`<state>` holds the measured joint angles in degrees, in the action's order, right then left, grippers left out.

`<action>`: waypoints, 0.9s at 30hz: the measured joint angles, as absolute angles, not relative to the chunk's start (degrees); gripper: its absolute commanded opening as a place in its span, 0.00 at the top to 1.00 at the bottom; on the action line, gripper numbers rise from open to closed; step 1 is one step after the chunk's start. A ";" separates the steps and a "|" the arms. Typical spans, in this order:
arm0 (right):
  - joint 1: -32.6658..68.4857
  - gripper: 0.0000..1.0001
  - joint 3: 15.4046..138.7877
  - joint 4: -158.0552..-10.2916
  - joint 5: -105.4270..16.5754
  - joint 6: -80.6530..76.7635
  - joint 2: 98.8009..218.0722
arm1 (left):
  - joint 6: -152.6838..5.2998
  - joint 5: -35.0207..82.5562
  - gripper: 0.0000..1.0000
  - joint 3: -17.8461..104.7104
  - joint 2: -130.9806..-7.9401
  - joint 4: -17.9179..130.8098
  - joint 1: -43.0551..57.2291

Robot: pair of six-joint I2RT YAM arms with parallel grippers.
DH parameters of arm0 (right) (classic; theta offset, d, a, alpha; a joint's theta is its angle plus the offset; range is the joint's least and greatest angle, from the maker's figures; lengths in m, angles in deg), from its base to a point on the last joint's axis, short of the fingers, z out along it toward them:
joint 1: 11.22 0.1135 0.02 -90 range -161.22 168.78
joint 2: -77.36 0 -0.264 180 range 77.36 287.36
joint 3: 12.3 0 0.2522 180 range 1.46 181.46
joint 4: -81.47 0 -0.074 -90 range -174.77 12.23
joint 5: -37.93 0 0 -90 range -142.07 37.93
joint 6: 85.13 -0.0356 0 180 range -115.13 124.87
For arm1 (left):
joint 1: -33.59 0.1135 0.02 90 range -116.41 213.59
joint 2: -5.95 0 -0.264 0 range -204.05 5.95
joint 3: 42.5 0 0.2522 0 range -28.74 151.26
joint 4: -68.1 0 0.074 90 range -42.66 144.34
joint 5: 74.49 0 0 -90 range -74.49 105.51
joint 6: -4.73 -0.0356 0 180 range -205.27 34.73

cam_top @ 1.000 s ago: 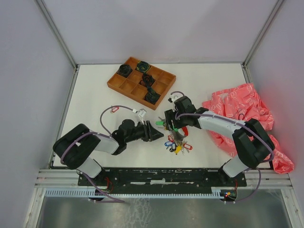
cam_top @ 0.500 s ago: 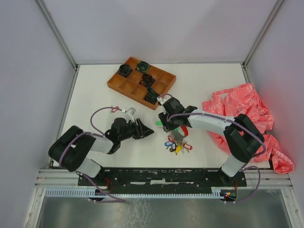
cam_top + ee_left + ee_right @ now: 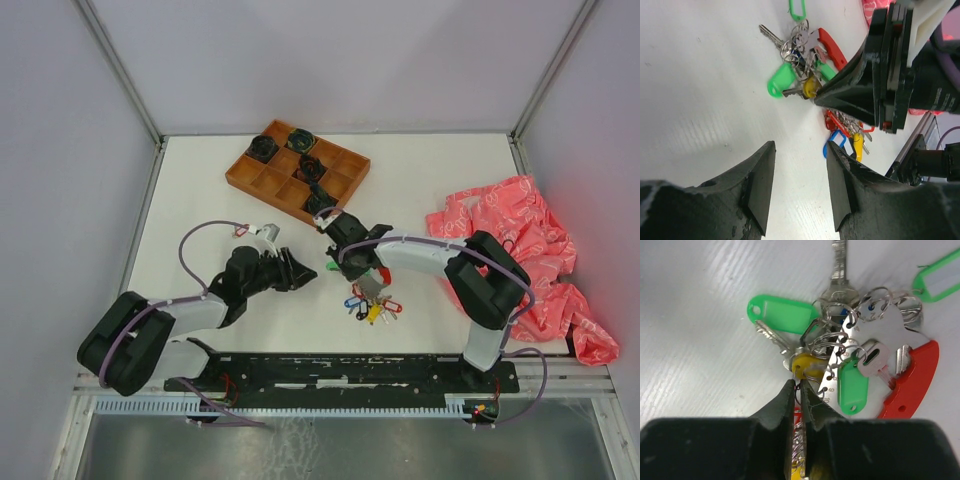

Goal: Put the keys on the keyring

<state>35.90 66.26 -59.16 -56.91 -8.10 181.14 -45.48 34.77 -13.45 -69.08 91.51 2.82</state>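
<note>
The keyring, a red crescent with a grey metal plate, lies on the table with several keys on it: a green-tagged key, a yellow-tagged one and another green tag. My right gripper points down at the pile, its jaws pinched on the thin wire ring of the yellow-tagged key. More keys with blue, red and yellow tags lie just nearer. My left gripper hovers open and empty left of the pile, facing the right gripper and the keyring.
An orange-brown compartment tray with dark coiled bundles stands at the back. A crumpled pink bag lies along the right side. White walls enclose the table on three sides.
My right gripper shifted left along the key pile and closed from open onto the yellow key's ring. The left arm drew back to the left, still open.
</note>
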 measured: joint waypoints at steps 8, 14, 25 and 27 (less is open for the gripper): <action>40.97 0.52 66.80 -54.14 -50.96 -4.15 180.66 | -48.39 32.28 0.48 -13.43 -62.63 84.87 3.13; 40.86 0.34 66.28 -49.50 -53.61 -4.78 173.84 | -49.70 32.17 0.47 -13.27 -62.59 81.32 3.13; 30.69 0.30 66.28 -46.88 -60.71 -5.11 176.71 | -52.56 32.61 0.44 -10.34 -64.44 78.18 3.13; 29.54 0.30 66.28 -47.03 -60.30 -5.09 178.39 | -52.87 32.61 0.44 -10.34 -64.44 77.87 3.13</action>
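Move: The right hand already has its nearly shut fingertips on a small ring by the yellow key, which lies about 1 cm ahead and 1 cm below. From there the red handle lies some 6 cm right and 3 cm ahead; the left-hand green tag is about 3 cm ahead and 3 cm left, the blue tag about 5 cm back and 1 cm right. From the left hand the yellow key is roughly 9 cm right, 2 cm ahead and 5 cm below. Back towards the robot, low over the table, the right hand drags the ring and yellow key about 5 cm, turning some 10 degrees counter-clockwise. It then opens its fingers to let go, rises and arcs forward and right over the bunch as the wrist swings back clockwise, and sinks wide open to the near end of the red handle. ##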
